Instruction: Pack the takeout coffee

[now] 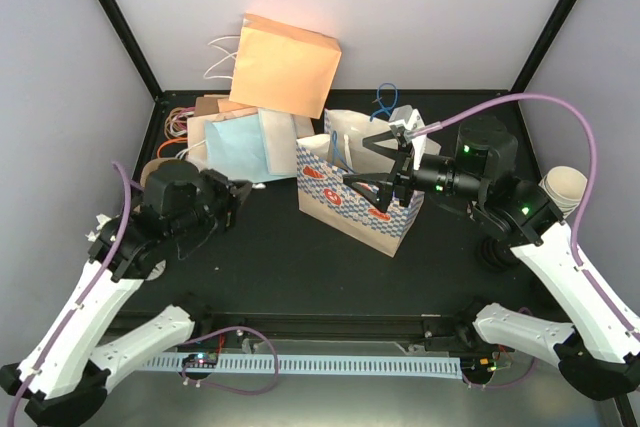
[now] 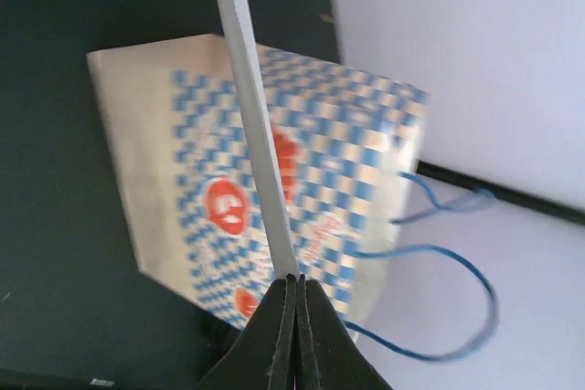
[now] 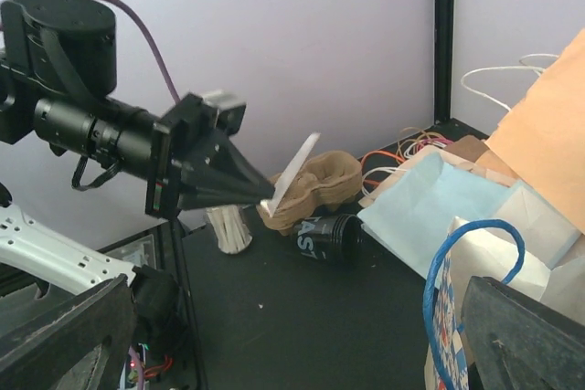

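Observation:
The blue-checked paper bag point(image 1: 350, 202) stands upright at mid table; it also shows in the left wrist view point(image 2: 183, 152) and at the right wrist view's lower right point(image 3: 448, 317). My right gripper point(image 1: 356, 161) is wide open and empty, held level just over the bag's open top point(image 3: 297, 335). My left gripper point(image 1: 238, 199) is left of the bag, shut on a thin flat white strip point(image 2: 256, 134), which also shows in the right wrist view point(image 3: 294, 169). A cream cup point(image 1: 563, 189) peeks out behind my right arm; I cannot tell whether it is single or a stack.
An orange paper bag point(image 1: 290, 62), a light blue bag point(image 1: 235, 147) and brown bags lie at the back left. A brown pulp cup carrier point(image 3: 320, 191), a black cup on its side point(image 3: 329, 237) and a bundle of white sticks point(image 3: 228, 228) sit behind my left gripper.

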Controlling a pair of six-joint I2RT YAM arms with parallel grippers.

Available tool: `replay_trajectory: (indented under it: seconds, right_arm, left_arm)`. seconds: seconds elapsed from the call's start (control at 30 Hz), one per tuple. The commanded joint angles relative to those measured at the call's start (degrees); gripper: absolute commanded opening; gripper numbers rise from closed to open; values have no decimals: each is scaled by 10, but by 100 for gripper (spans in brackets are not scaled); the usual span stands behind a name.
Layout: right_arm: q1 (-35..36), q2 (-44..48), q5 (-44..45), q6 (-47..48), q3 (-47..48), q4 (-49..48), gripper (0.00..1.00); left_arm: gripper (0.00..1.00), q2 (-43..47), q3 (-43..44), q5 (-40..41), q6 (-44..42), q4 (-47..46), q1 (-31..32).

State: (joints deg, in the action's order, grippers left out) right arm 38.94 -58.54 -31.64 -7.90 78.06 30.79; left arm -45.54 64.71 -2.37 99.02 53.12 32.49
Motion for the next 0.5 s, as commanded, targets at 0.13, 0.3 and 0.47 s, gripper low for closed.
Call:
replay_trajectory:
  seconds: [0.13,0.3,0.47]
  right_arm:
    - [3,28,79,-15,-14,-24,100]
    - [3,67,127,-28,-32,-41,100]
    - [2,89,191,-40,-41,-43,100]
  left_arm:
    - [1,-45,2,-78,-434,-345,4]
    - [1,-112,67,-135,-684,-361,4]
    - [2,-148,65,-177,-825,-406,6]
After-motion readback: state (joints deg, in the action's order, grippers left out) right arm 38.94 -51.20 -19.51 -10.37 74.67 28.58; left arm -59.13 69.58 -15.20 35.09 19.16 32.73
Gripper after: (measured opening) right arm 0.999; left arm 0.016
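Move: The left hand already holds a long white straw in shut fingers; the middle of the checked takeout bag it is bound for is about 13 cm ahead, 26 cm to the right and 16 cm lower. From this hand the flat light-blue bag lies some 29 cm ahead, 7 cm left and 29 cm down, the orange bag about 43 cm ahead, 6 cm right and 13 cm down. From the open right hand the checked bag's middle is roughly 15 cm ahead, 3 cm right and 29 cm below. Keeping its pinch on one end of the straw, the left hand climbs about 10 cm while reaching right and forward towards the mouth of the checked bag, its fingers coming up close to level and the wrist rolling some 65 degrees with its left side rising, which swings the straw from a forward-left slant towards upright. Above and behind the same bag, the right hand, fingers still wide open and empty, shifts about 4 cm to the right, rises slightly and turns a little clockwise. ##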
